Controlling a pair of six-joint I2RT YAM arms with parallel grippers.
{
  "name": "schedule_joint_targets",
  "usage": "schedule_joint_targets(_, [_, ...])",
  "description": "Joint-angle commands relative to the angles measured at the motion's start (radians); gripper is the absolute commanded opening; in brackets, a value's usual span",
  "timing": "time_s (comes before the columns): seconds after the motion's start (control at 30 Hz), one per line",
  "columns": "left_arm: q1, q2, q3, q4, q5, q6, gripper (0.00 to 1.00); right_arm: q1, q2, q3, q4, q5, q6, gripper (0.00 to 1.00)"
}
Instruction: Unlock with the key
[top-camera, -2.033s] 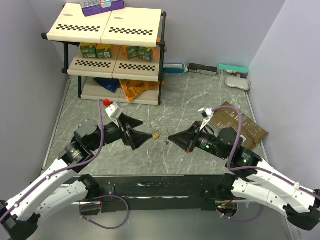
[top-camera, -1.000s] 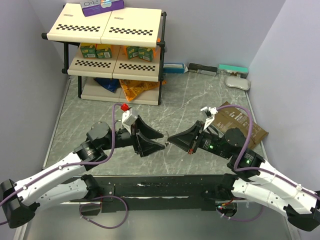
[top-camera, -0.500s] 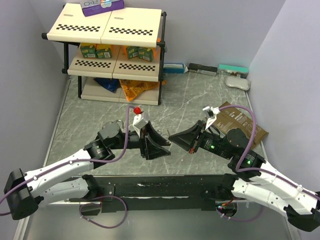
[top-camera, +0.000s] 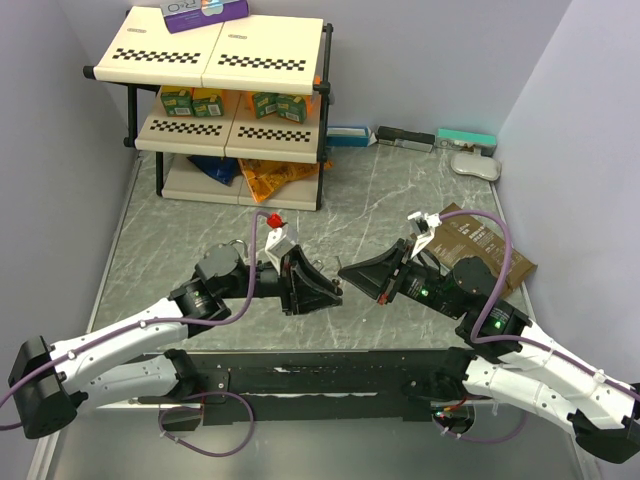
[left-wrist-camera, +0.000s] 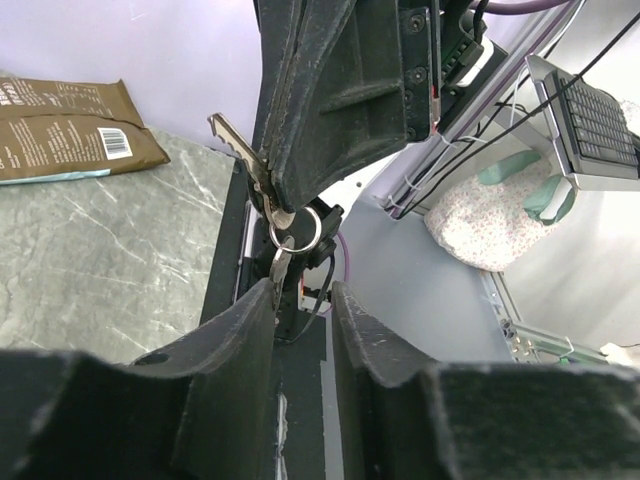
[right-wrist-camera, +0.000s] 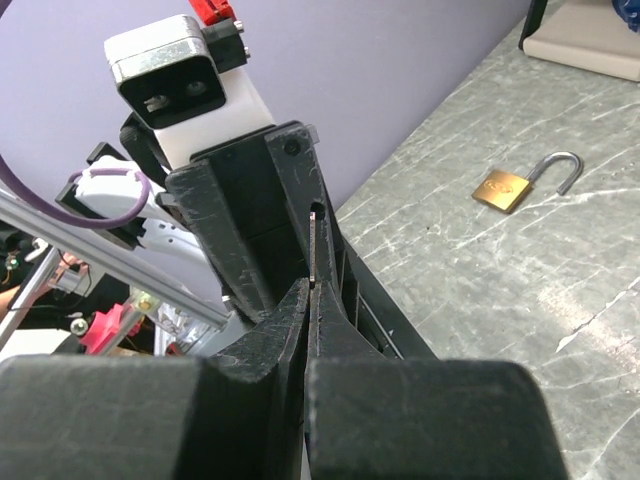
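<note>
My right gripper (right-wrist-camera: 310, 290) is shut on the key (right-wrist-camera: 315, 245), seen edge-on as a thin metal strip rising from its tips. In the left wrist view the silver key (left-wrist-camera: 232, 140) juts from the right gripper's fingers (left-wrist-camera: 330, 90). A ring (left-wrist-camera: 297, 228) and a second small key (left-wrist-camera: 280, 265) hang below it. My left gripper (left-wrist-camera: 302, 290) faces them tip to tip with a narrow gap between its jaws; the hanging key sits by the left fingertip. From above, left gripper (top-camera: 335, 290) and right gripper (top-camera: 343, 272) meet mid-table. A brass padlock (right-wrist-camera: 505, 188) lies on the table, shackle swung open.
A three-tier checkered shelf rack (top-camera: 225, 60) with small boxes and snack bags stands at the back left. A brown pouch (top-camera: 480, 245) lies under the right arm. Flat boxes (top-camera: 405, 138) and a white object (top-camera: 475, 165) line the back wall.
The left arm has swung right until its gripper meets the right gripper's tips, and its jaws have narrowed. It now covers the padlock in the top view. The right gripper stayed put.
</note>
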Motion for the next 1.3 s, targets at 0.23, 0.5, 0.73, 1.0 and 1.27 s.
schedule_joint_targets(0.23, [-0.007,0.01,-0.001,0.061,-0.032,0.003,0.01,-0.002,-0.021,-0.016,-0.008,0.038,-0.001,0.0])
schedule_joint_targets(0.5, [-0.007,-0.008,0.025,-0.149,-0.075,0.064,0.01,-0.001,-0.052,-0.045,-0.089,0.11,-0.016,0.0])
schedule_joint_targets(0.73, [-0.005,-0.02,0.089,-0.507,-0.025,0.179,0.01,-0.001,-0.07,-0.049,-0.204,0.164,-0.071,0.25])
schedule_joint_targets(1.0, [-0.005,-0.083,0.049,-0.599,0.061,0.159,0.01,-0.001,-0.029,0.033,-0.344,0.06,-0.217,0.43])
schedule_joint_targets(1.27, [-0.005,-0.047,0.075,-0.702,0.156,0.184,0.01,0.002,0.002,-0.061,-0.198,-0.237,-0.233,0.53])
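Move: My right fingers already hold one key of the ring; the other key hangs about 3 cm below and 1 cm back from my right hand. From my left hand, this hanging key is right at the open fingertips, roughly 1 cm forward, 1 cm to the right and 1 cm up. On the table some 28 cm below my left hand, the small padlock lies about 18 cm ahead and 5 cm left, the large open padlock about 22 cm ahead and 26 cm left. I shut my left fingers on the hanging key, then sink both hands together about 8 cm. On the way down my right fingers open and let go of the upper key. My left hand then draws back and left some 5 cm, away from my right hand, while both hands end tipped fingers-down by about 20 degrees. ##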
